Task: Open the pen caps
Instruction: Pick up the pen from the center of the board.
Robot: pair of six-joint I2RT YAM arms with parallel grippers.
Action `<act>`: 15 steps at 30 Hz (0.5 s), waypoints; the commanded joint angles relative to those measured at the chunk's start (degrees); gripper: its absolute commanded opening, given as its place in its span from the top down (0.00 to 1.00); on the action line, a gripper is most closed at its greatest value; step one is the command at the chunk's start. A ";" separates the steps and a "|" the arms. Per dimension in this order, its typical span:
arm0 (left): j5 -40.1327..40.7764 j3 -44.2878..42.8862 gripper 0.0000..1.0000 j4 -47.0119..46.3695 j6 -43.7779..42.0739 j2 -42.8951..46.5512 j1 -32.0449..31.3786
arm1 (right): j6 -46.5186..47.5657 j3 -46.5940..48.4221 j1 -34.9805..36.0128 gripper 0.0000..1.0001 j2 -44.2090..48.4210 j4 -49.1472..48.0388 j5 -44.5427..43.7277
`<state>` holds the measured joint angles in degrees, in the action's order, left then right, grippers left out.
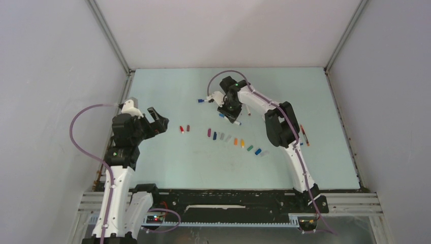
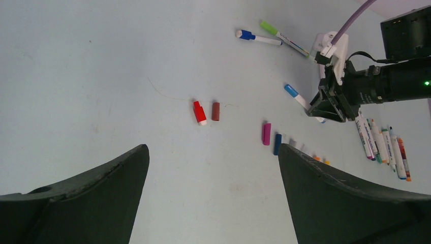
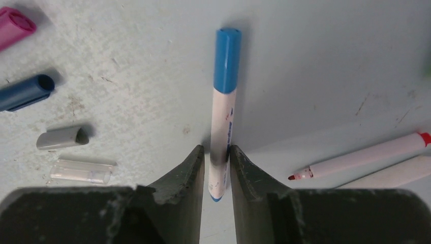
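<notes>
My right gripper [image 1: 231, 118] [image 3: 217, 148] hangs low over the table, its jaws standing close round the rear end of a white pen [image 3: 222, 122] with a blue cap [image 3: 226, 66] on its far end. The right finger touches the barrel; a thin gap shows at the left finger. A row of loose caps lies on the table, from red [image 1: 182, 129] and brown [image 1: 188, 128] through purple [image 1: 209, 132] to blue [image 1: 257, 151]. Pink [image 3: 12, 25], dark blue [image 3: 25, 91], grey [image 3: 62, 137] and clear [image 3: 84, 171] caps lie to the left of the fingers. My left gripper [image 1: 157, 119] [image 2: 213, 147] is wide open, raised at the left.
Uncapped pens lie in a bunch at the right [image 2: 381, 145] [image 1: 304, 134]; one with a red tip [image 3: 356, 160] is just right of my right fingers. Two capped pens, blue [image 2: 256, 37] and green [image 2: 282, 36], lie farther back. Grey walls enclose the table.
</notes>
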<state>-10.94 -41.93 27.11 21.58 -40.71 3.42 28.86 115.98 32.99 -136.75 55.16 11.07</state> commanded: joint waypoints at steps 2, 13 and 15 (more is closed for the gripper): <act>-0.93 -0.69 0.00 -1.99 0.37 0.63 0.62 | 1.92 6.41 1.44 0.70 -4.35 4.82 -1.49; -5.66 -0.16 0.00 -3.93 0.79 -0.08 0.81 | 2.54 9.83 1.40 0.98 -7.53 8.08 -1.83; -11.31 0.34 0.00 -5.84 1.53 -1.45 1.20 | 1.92 9.87 1.18 1.00 -6.71 7.62 -1.50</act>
<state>-13.19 -41.93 26.44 21.91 -40.91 3.68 30.85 124.92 34.39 -141.67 60.66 9.61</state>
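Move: The blue-capped pen lies on the board right under the right hand, its middle some 2 cm left and 1 cm ahead, practically level with the fingertips, blue end pointing left and a little forward. The red pen without its cap is about 9 cm ahead and 5 cm right of the hand; the loose grey cap is roughly 9 cm back and 6 cm left, the clear cap 10 cm back and 3 cm left. From the left hand the blue-capped pen lies about 13 cm ahead, 31 cm right and 20 cm below. With its fingers still pointing down and straddling the white barrel, the right hand slides low over the board about 1 cm to the left and slightly forward, along the pen towards its blue cap, turning only a few degrees counter-clockwise and keeping its height. There it stops, and the fingers, which had stayed a little apart, close to pinch the barrel from both sides between the pen's middle and its uncapped end, the grip effort rising at the end while the hand stays down at the board. ##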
